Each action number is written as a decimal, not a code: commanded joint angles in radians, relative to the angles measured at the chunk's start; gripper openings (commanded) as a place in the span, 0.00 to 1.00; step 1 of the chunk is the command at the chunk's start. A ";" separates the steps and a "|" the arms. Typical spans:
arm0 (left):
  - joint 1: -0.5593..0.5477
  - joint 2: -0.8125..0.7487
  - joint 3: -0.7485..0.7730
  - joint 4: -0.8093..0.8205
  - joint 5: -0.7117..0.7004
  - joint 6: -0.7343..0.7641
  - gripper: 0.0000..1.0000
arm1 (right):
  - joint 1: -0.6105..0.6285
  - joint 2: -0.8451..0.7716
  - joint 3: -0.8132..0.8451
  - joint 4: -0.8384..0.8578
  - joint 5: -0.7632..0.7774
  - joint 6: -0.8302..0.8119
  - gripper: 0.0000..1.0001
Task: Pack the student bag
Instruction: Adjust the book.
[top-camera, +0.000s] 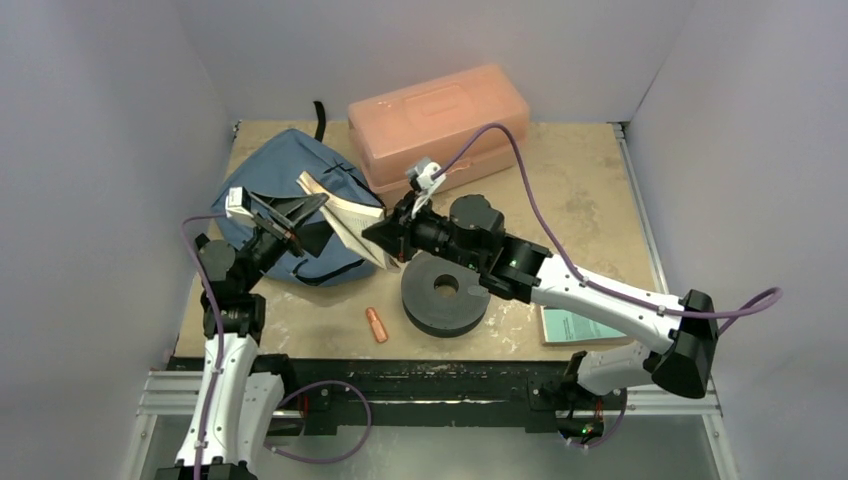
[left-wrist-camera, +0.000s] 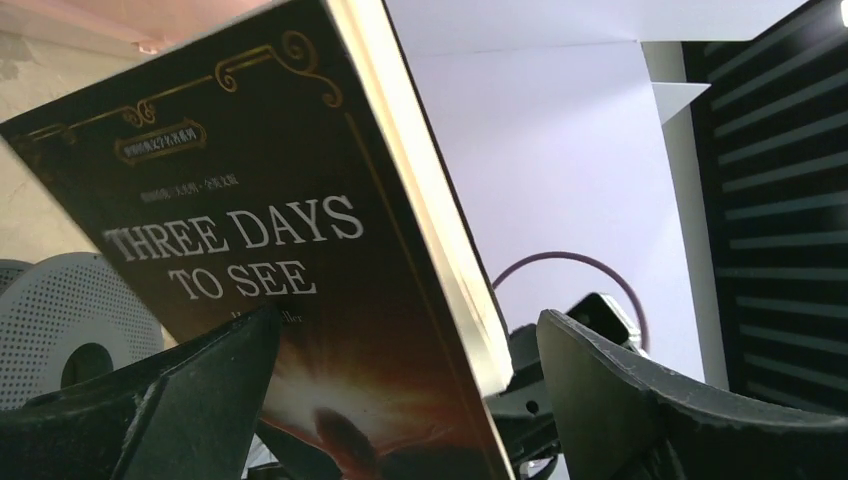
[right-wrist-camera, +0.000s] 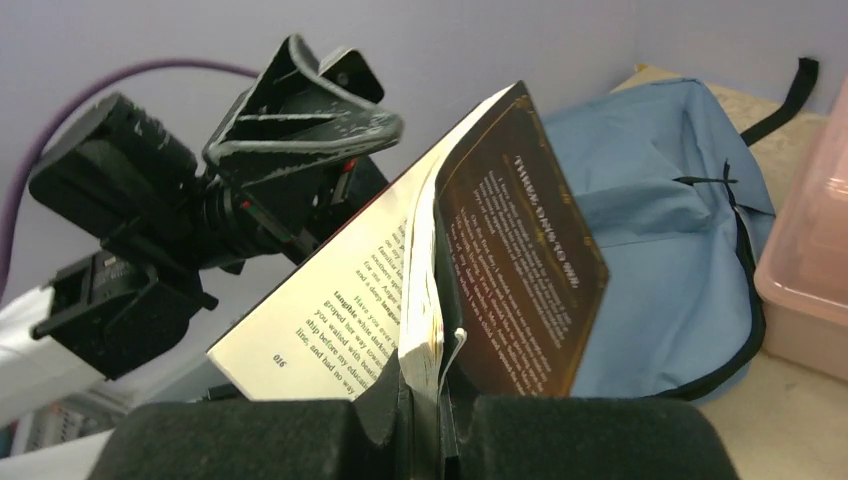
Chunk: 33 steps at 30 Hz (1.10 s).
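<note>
The student bag (top-camera: 285, 200) is a slate-blue backpack lying at the back left of the table; it also shows behind the book in the right wrist view (right-wrist-camera: 670, 230). My right gripper (top-camera: 388, 238) is shut on a paperback book (top-camera: 345, 212), pinching a block of its pages and the back cover (right-wrist-camera: 500, 250) near the spine, so the book hangs half open in the air above the bag's near edge. My left gripper (top-camera: 300, 215) stands wide open right by the book. Its front cover, "Three Days to See" (left-wrist-camera: 270, 250), runs down between the two fingers (left-wrist-camera: 620, 400).
A salmon-pink plastic box (top-camera: 440, 120) stands at the back centre, just right of the bag. A thick black ring (top-camera: 445, 292) lies under the right arm. A small orange piece (top-camera: 377, 324) lies near the front edge, and a teal booklet (top-camera: 570, 328) at front right.
</note>
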 joint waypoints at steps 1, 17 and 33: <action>-0.014 -0.030 0.080 -0.099 0.026 0.074 1.00 | 0.079 0.009 0.094 0.004 0.035 -0.193 0.00; -0.019 -0.058 0.135 -0.488 0.040 0.292 0.73 | 0.409 0.111 0.177 -0.109 0.559 -0.786 0.00; -0.019 0.018 0.091 -0.361 0.029 0.373 0.00 | 0.448 0.017 -0.012 -0.183 0.582 -0.519 0.99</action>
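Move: The book's middle is about 6 cm to the right of the open left gripper, 1 cm ahead and 3 cm below. From the right hand, which pinches the book's edge, its middle is some 6 cm left and 4 cm ahead. The bag lies about 8 cm left, 11 cm ahead and 25 cm below the left hand; the grey spool, 24 cm right, 7 cm back and 28 cm below it. Right swings the book back and down some 7 cm, opening as the left hand sinks and pinches it. ##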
